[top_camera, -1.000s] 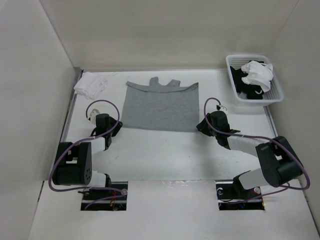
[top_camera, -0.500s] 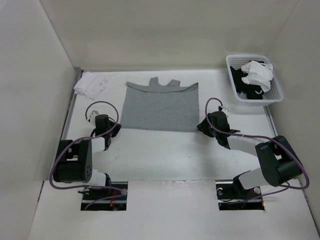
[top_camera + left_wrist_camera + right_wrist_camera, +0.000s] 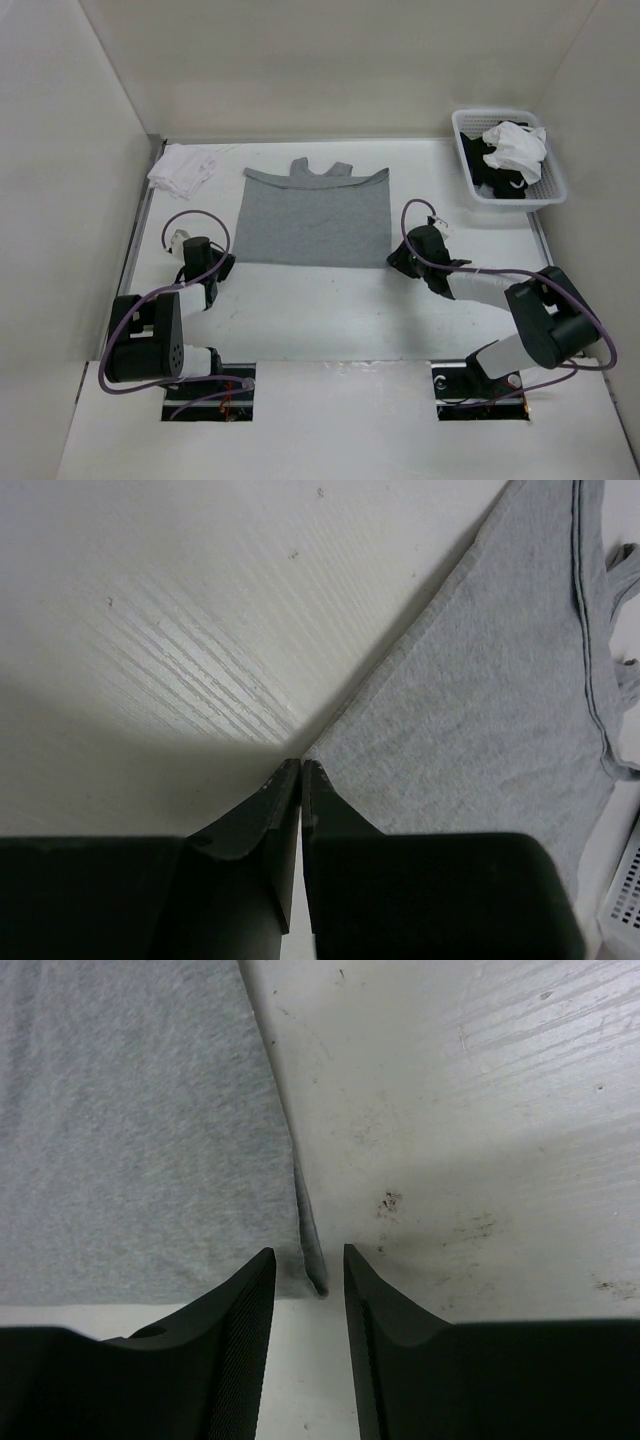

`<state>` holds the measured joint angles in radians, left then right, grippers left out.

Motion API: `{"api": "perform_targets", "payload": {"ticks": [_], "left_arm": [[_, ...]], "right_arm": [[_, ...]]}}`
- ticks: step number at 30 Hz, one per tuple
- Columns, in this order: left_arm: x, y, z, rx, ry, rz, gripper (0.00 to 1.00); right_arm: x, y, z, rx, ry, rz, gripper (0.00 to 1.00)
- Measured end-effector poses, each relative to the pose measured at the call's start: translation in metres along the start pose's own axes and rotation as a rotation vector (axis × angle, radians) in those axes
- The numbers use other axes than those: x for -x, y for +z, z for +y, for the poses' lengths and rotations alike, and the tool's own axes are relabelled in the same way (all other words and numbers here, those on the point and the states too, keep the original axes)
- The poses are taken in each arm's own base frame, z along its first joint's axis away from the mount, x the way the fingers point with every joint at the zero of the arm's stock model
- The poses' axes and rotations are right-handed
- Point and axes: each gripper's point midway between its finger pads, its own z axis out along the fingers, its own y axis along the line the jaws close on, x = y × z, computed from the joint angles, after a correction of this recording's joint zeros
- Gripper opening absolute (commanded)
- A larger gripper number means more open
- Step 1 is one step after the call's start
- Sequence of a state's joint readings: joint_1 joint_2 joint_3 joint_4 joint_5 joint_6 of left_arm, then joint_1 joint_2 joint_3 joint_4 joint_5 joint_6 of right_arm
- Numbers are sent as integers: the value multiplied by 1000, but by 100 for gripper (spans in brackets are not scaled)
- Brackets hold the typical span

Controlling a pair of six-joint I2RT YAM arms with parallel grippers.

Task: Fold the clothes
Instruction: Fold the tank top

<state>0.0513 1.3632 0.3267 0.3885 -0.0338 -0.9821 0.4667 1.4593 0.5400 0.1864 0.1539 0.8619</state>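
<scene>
The clothes, a light grey sleeveless top, lie flat in the middle of the table with the straps at the far side. My left gripper sits at the top's near left corner. In the left wrist view its jaws are shut, and the corner of the grey cloth ends right at the tips. My right gripper is at the near right corner. It stands open, with the cloth's folded hem corner in the gap, touching neither finger.
A white cloth bundle lies at the far left. A white basket holding black and white garments stands at the far right. Upright white walls close off the left, back and right sides.
The left gripper shut and drew back to the near left. The right gripper moved left. The top slid slightly left and towards the arms.
</scene>
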Motion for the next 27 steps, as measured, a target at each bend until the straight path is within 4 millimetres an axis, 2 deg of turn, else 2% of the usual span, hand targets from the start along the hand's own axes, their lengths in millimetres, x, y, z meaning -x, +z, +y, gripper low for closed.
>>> {"api": "perform_targets", "payload": {"ticks": [16, 18, 21, 25, 27], "left_arm": [[0, -2, -5, -15, 5, -2, 3], [0, -3, -6, -20, 7, -3, 3], [0, -4, -8, -26, 8, -5, 2], [0, -12, -16, -49, 14, -5, 1], [1, -25, -30, -90, 26, -13, 1]], "right_arm": [[-6, 0, 5, 9, 16, 15, 34], [-7, 0, 5, 8, 16, 18, 27], [-10, 0, 3, 0, 15, 28, 8], [-7, -5, 3, 0, 14, 20, 3], [4, -18, 12, 27, 5, -18, 3]]}}
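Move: Right between the right hand's parted fingertips, roughly 1 cm back and 1 cm below their midpoint, lies the tank top's near right corner; the garment's middle is some 10 cm ahead and 17 cm left, and its far right corner about 21 cm straight ahead. The left hand already holds the near left corner, with the folded white cloth about 20 cm ahead of it and 11 cm to its left; the near right corner lies about 34 cm to its right and 1 cm back. Easing back about 1 cm with the fingertips down at the table, the right hand shuts its half-open fingers on the near right corner of the tank top, pinching it, then starts up by some 2 cm. The left hand keeps its pinch on the near left corner, creeps up at first, then quickens to about 3.5 cm up and slightly right. ##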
